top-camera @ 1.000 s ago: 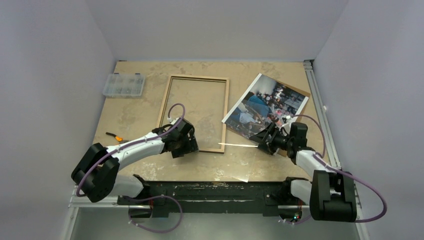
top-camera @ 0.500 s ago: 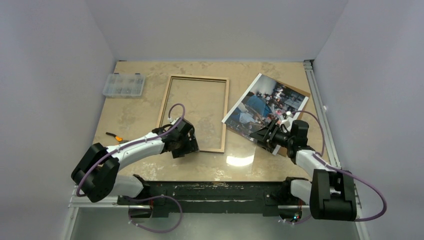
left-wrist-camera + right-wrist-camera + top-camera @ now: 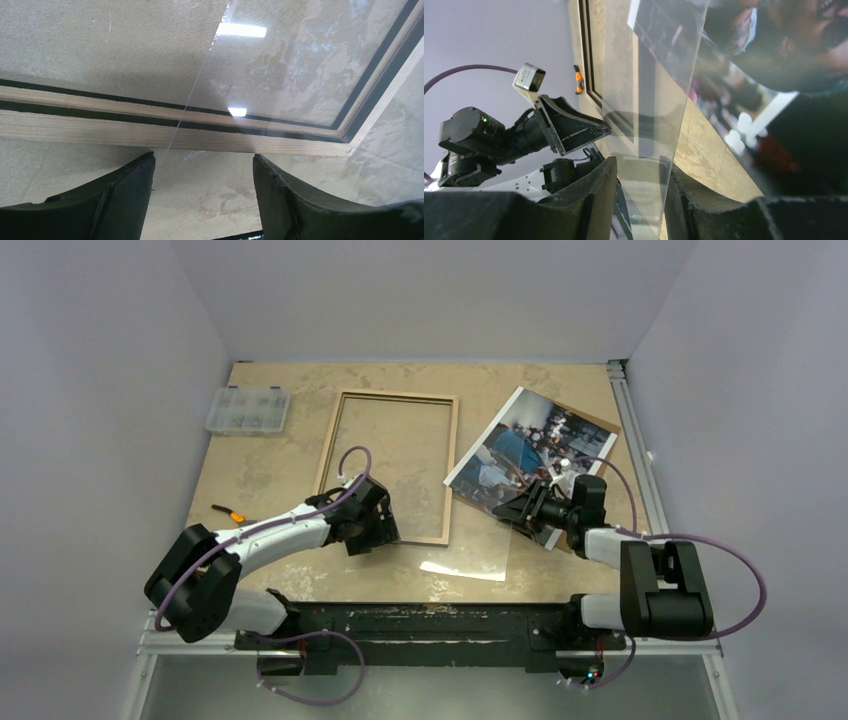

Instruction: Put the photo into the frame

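Note:
The frame (image 3: 330, 445) lies at mid-table with its tan wood back up. The photo (image 3: 520, 445) rests to its right, on a brown backing board (image 3: 600, 422). A clear sheet (image 3: 475, 545) stretches from the frame's near right corner to my right gripper (image 3: 522, 510). In the right wrist view the clear sheet (image 3: 649, 100) stands between that gripper's (image 3: 640, 167) jaws, close to the right finger, with a gap on the left. My left gripper (image 3: 202, 165) hangs open just short of the frame's near rail (image 3: 150, 132), with nothing between its fingers.
A clear plastic parts box (image 3: 247, 410) sits at the far left of the table. An orange-handled tool (image 3: 230, 513) lies near the left arm. A metal rail (image 3: 640, 470) runs along the table's right edge.
The right gripper's jaws have narrowed around the clear sheet. That arm has shifted a little left toward the photo's left corner, and the sheet has tipped flatter. The left arm has not moved.

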### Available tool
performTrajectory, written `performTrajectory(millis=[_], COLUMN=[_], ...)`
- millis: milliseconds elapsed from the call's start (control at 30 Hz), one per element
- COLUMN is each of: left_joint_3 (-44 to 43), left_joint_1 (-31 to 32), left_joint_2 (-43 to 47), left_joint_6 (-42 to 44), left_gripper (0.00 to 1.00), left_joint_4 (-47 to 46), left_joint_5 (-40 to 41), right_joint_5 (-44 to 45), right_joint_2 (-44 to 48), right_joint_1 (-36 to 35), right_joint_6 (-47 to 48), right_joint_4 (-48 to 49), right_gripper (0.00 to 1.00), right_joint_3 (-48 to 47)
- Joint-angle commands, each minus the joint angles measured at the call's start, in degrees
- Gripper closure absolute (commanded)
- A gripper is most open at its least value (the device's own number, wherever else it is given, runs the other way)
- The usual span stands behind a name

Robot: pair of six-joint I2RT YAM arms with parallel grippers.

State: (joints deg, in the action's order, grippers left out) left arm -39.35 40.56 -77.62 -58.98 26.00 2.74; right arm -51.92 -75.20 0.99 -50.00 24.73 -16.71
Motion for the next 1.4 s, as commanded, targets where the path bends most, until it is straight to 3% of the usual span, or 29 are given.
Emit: performTrajectory(millis=[0, 233, 700, 1000, 1167, 1367], left_joint_3=[0.5, 0.7, 4.8, 6.0, 3.2, -3.3], left_joint_1=[0.1, 0.1, 0.3, 0.6, 0.5, 0.5], left_joint_2=[-2.5, -0.2, 18.5, 25.8, 23.8, 13.8], left_joint_6=[0.1, 0.2, 3.5, 6.4, 9.4, 12.1], left_gripper=[0.3, 0.3, 0.23, 0.06, 0.05, 0.05], left_joint_4=[-1.8, -1.7, -4.7, -4.9, -2.8, -0.9], left_joint_5=[-1.5, -1.1, 1.4, 4.0, 5.7, 5.5], right_joint_5=[-3.9, -3.9, 0.4, 2.9, 7.7, 17.5], right_joint_2=[-2.3, -3.5, 7.2, 13.1, 16.3, 19.9], right_joint_1=[-1.9, -2.6, -2.6, -2.6, -2.6, -2.6], right_joint_6=[-0.2, 1.9, 10.5, 14.7, 16.0, 17.3], right_joint_4=[5.2, 2.1, -21.0, -34.9, -42.3, -52.5], right_gripper=[0.68, 1.0, 1.0, 1.0, 1.0, 1.0], right_joint_3=[-3.6, -4.5, -13.9, -23.9, -29.5, -38.0])
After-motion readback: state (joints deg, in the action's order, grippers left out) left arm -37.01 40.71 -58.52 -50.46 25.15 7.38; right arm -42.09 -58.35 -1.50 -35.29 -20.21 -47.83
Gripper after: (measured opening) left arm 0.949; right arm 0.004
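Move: The clear sheet slants up from the left, its right edge already between the right hand's open fingers, about 1 cm left of the hand point. The photo's middle lies roughly 7 cm ahead, 4 cm right and 7 cm below the right hand, and the frame's middle 7 cm ahead, 22 cm left and 7 cm below. For the left hand, the sheet's left edge runs about 2 cm left, level ahead; the frame's middle is some 12 cm straight ahead, 2 cm lower. Ease the right gripper about 1 cm left and shut its fingers fully, pinching the clear sheet's edge. Then lift it some 15 cm, drifting a little forward and finally right, rolling about 20 degrees counter-clockwise as seen from behind the hand. Meanwhile raise the left gripper about 7 cm clear of the sheet, tilting its fingertips forward and opening them wider. ##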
